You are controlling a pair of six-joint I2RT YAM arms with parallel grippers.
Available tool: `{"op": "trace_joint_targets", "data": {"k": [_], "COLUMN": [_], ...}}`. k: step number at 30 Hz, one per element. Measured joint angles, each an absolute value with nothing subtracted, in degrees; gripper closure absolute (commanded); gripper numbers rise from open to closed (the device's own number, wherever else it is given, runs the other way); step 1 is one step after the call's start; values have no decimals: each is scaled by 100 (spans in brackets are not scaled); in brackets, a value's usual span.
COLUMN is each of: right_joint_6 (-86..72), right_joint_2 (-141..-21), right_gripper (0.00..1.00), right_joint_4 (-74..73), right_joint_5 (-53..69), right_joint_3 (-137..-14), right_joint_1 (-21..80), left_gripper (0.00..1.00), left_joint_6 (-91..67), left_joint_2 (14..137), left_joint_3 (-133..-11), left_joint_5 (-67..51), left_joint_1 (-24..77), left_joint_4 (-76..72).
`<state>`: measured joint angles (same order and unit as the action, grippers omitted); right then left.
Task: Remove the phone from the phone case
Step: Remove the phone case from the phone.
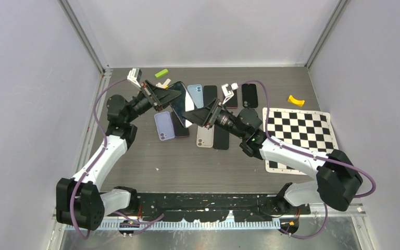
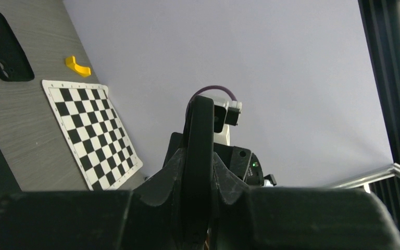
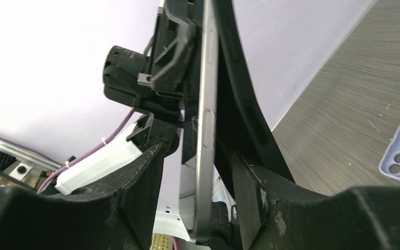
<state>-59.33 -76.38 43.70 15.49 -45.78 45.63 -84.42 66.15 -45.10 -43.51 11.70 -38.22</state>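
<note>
My left gripper holds up the black phone case (image 1: 179, 104) off the table, with the phone in it. My left gripper (image 1: 167, 98) is shut on the case's black edge (image 2: 200, 125), which stands upright between its fingers (image 2: 174, 169). In the right wrist view the phone's silver edge (image 3: 205, 130) shows, and the case (image 3: 239, 104) bows away from it on the right. My right gripper (image 3: 197, 155) straddles both and is open. Its left finger stands clear of the phone and its right finger lies against the case.
Several phones and cases lie flat beneath and around the arms: a lilac case (image 1: 164, 125), a blue one (image 1: 196, 95), a beige one (image 1: 204, 137), a black case (image 1: 249, 95). A checkerboard (image 1: 299, 130), a yellow piece (image 1: 295, 100) and a green piece (image 1: 161, 73) lie nearby.
</note>
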Motion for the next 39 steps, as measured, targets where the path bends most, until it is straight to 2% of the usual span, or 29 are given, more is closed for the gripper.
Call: {"op": "trace_joint_targets", "data": {"k": [3,5,6,7,9,14,16,19,26,39], "right_joint_6": [-5931,-5927,-5933,-5931,-5946,-6252,-6278,-6300,-6375,-7026], "right_joint_2": [-7609,-7572,-7555,-7546,-7546,-7548,-7546,-7467,-6984,-6796], "right_gripper": [47,58,72,86,98,99,99,100,99,99], "right_joint_4": [4462,4493,4488,4488,4449,4366,4366,4316,3946,3594], "right_joint_5": [1686,1769,1791,1804,1813,1778,1636,1424,930,646], "right_joint_3": [-4582,-4582,-4582,-4582,-4582,-4582,-4554,-4447,-4250,-4241], "right_joint_1": [4565,4565,4565,4565,4560,4541,4515,4480,4410,4289], "left_gripper": [100,100,99,93,80,43,23,11,1,3], "left_joint_6": [-8344,-8326,-8326,-8322,-8298,-8053,-7896,-7544,-7216,-7609], "left_joint_2": [6615,6615,6615,6615,6615,6611,6598,6517,6340,7035], "left_joint_3": [-4510,-4510,-4510,-4510,-4510,-4552,-4552,-4499,-3680,-3157], "left_joint_5": [-4466,-4556,-4619,-4668,-4759,-4921,-4991,-4939,-4650,-4838], "left_joint_1": [1221,1245,1264,1282,1337,1387,1444,1479,1472,1472], "left_joint_4": [-3822,-3813,-3813,-3815,-3802,-3717,-3511,-3151,-3435,-5251]}}
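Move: The part-peeled cased phone, held by the left hand, has its middle about 3 cm back, 2 cm right and 2 cm below that hand; from the open right hand it lies some 3 cm ahead, 2 cm left and 2 cm up. On the table roughly 30 cm below, the lilac case is about 13 cm ahead and 13 cm left of the right hand, the beige case some 8 cm ahead and 6 cm right. Right hand pinches the phone, left opens wide and sinks about 8 cm, right carries the phone 4 cm right. ##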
